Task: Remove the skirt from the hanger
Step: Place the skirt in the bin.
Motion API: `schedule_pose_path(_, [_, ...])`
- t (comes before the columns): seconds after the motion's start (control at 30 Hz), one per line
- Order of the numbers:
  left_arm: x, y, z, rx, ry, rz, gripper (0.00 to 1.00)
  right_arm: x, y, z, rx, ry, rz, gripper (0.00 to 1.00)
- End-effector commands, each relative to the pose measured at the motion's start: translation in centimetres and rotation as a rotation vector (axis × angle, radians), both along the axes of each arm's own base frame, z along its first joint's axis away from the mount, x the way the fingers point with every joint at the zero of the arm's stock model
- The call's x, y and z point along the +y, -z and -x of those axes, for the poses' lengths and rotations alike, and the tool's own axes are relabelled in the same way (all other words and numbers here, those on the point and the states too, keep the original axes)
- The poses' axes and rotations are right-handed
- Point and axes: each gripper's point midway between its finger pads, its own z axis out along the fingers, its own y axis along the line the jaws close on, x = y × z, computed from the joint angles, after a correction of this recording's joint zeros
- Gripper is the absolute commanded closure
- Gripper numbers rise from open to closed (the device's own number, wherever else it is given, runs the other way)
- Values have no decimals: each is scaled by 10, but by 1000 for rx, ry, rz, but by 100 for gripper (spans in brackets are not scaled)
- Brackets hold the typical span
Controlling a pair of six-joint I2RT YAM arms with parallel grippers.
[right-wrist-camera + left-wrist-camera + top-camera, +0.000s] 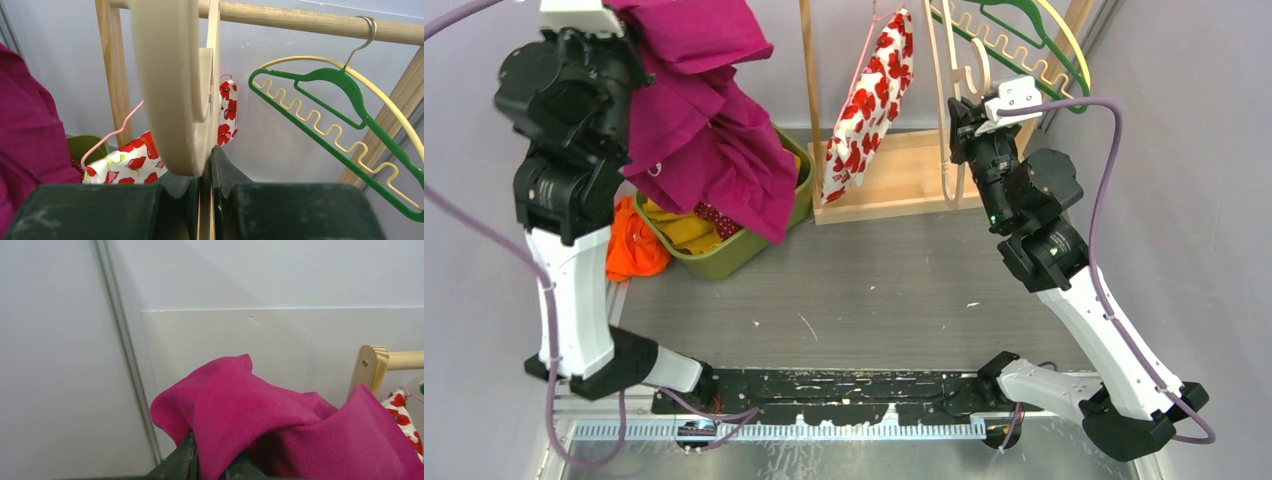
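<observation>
The magenta skirt (704,130) hangs in a bunch from my left gripper (614,25), which is raised high at the far left; its fingertips are buried in the cloth there. In the left wrist view the left gripper (215,465) is shut on a fold of the skirt (280,425). My right gripper (961,112) is at the wooden rack, shut on the lower part of a cream hanger (940,90). Close up, the right gripper (206,165) pinches a thin edge of the bare hanger (170,100). Skirt and hanger are apart.
An olive bin (744,250) with clothes sits below the skirt, with an orange cloth (634,245) to its left. A poppy-print cloth (869,105) hangs on a pink hanger from the rack (894,175). Green and yellow hangers (325,80) hang to the right.
</observation>
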Motion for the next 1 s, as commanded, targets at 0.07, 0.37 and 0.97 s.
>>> schedule_pose_path(0.07, [40, -57, 32, -279, -189, -3, 100, -8, -39, 12, -109, 2, -53, 99])
schedule_pose_path(0.37, [41, 7, -14, -122, -253, -89, 100, -5, -26, 8, -82, 4, -37, 99])
schedule_pose_path(0.97, [34, 309, -75, 543, -26, 149, 100, -13, 1, -1, -11, 71, 13, 100])
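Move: The left hand holds the skirt high up, with the bin's middle roughly 50 cm below it, about 7 cm ahead and 6 cm to its right. An orange cloth lies some 60 cm below, 15 cm left and 3 cm back; the rack's left post stands about 17 cm ahead and 22 cm right, its middle 30 cm lower. From the right hand the bin is around 38 cm left, 10 cm ahead and 42 cm below. Down and forward, after a brief draw back and slight rise, the left hand swings the skirt low towards the left part of the bin, ending about 30 cm lower, 9 cm farther out and 7 cm left. Its fingers tip some 30 degrees downward, turn a little counter-clockwise and keep their pinch on the skirt. ##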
